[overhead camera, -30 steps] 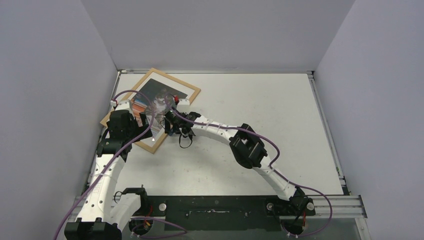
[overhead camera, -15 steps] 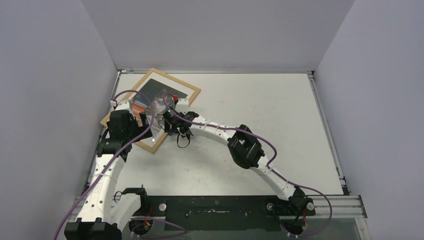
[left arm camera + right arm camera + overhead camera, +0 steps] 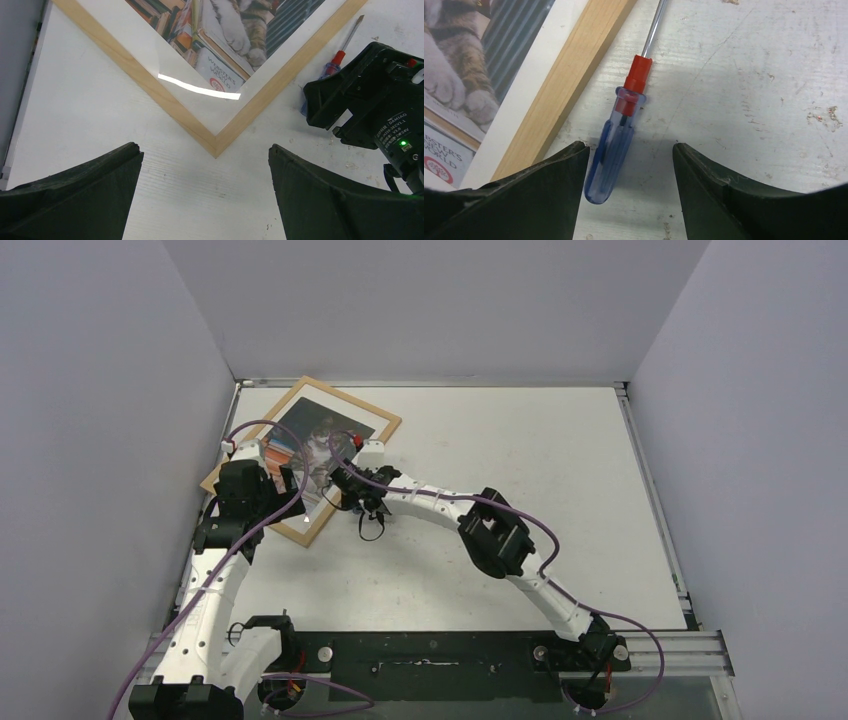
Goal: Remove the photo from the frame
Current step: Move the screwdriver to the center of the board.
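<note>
The frame point(image 3: 352, 398) of light wood lies flat at the back left of the table, with the photo point(image 3: 310, 430) of a cat on books inside it. My left gripper point(image 3: 202, 146) hangs open above the frame's near corner point(image 3: 150, 80), holding nothing. Beside the frame's right edge point(image 3: 569, 85) lies a screwdriver point(image 3: 616, 145) with a blue handle and red collar. My right gripper point(image 3: 630, 146) is low over the table and straddles that handle. Its left finger is close against the handle. The right finger stands clear, so the jaws are open.
The right arm's wrist housing point(image 3: 375, 110) sits just right of the frame's near corner, close to my left gripper. The left wall point(image 3: 120, 440) rises just to the left of the frame. The white table point(image 3: 520, 470) stretches off to the right.
The right gripper's jaws have narrowed around the screwdriver handle, and it has shifted slightly along the frame's edge. The left arm and frame have not moved.
</note>
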Motion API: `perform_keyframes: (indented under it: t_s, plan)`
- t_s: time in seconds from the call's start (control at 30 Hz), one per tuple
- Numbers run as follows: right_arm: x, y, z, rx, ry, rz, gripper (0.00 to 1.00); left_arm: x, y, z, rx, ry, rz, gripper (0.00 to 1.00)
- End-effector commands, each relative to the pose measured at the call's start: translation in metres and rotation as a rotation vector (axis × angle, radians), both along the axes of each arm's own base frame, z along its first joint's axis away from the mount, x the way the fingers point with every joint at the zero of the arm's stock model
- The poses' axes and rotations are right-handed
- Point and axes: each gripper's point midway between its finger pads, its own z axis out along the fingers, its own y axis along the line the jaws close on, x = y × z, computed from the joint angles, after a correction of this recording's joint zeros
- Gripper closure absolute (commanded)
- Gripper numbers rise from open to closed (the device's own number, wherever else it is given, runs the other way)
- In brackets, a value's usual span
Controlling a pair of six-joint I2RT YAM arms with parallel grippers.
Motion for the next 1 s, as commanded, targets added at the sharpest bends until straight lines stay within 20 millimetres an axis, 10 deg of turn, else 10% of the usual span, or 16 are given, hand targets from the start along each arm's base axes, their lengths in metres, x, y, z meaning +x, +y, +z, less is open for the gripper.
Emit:
perform_keyframes:
  t_s: [0.0,0.63,0.97]
  plan:
    - [-0.008,-0.015,-0.002,-0.028,0.048,0.015,0.39,0.009,0.000,0.019,-0.012,-0.075,0.002,0.03]
    - [-0.007,-0.055,-0.011,-0.157,0.076,0.018,0.84,0.009,-0.002,0.017,-0.016,-0.069,-0.004,0.03]
    - [-0.011,-0.133,0.007,-0.226,0.097,0.031,1.00,0.009,-0.002,0.015,-0.019,-0.063,-0.005,0.03]
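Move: The screwdriver's handle lies just under the right hand, between its half-open fingers, some 1 cm left and 1 cm ahead of the hand point and 1 cm below. The frame's middle is about 14 cm to the right hand's left and 13 cm ahead; the frame's near corner is 10 cm left and 12 cm back. The board's centre lies about 17 cm to its right and 2 cm ahead. From the left hand the handle is roughly 10 cm ahead, 10 cm right and 15 cm below. The right hand creeps a couple of centimetres to its right while its half-open fingers close around the screwdriver's handle from both sides and pinch it, sinking only about half a centimetre. With the grip made, it speeds up to the right, away from the frame and towards the board's centre, about 8 cm in all, staying low over the board and rolling its left side down by less than 10 degrees. ##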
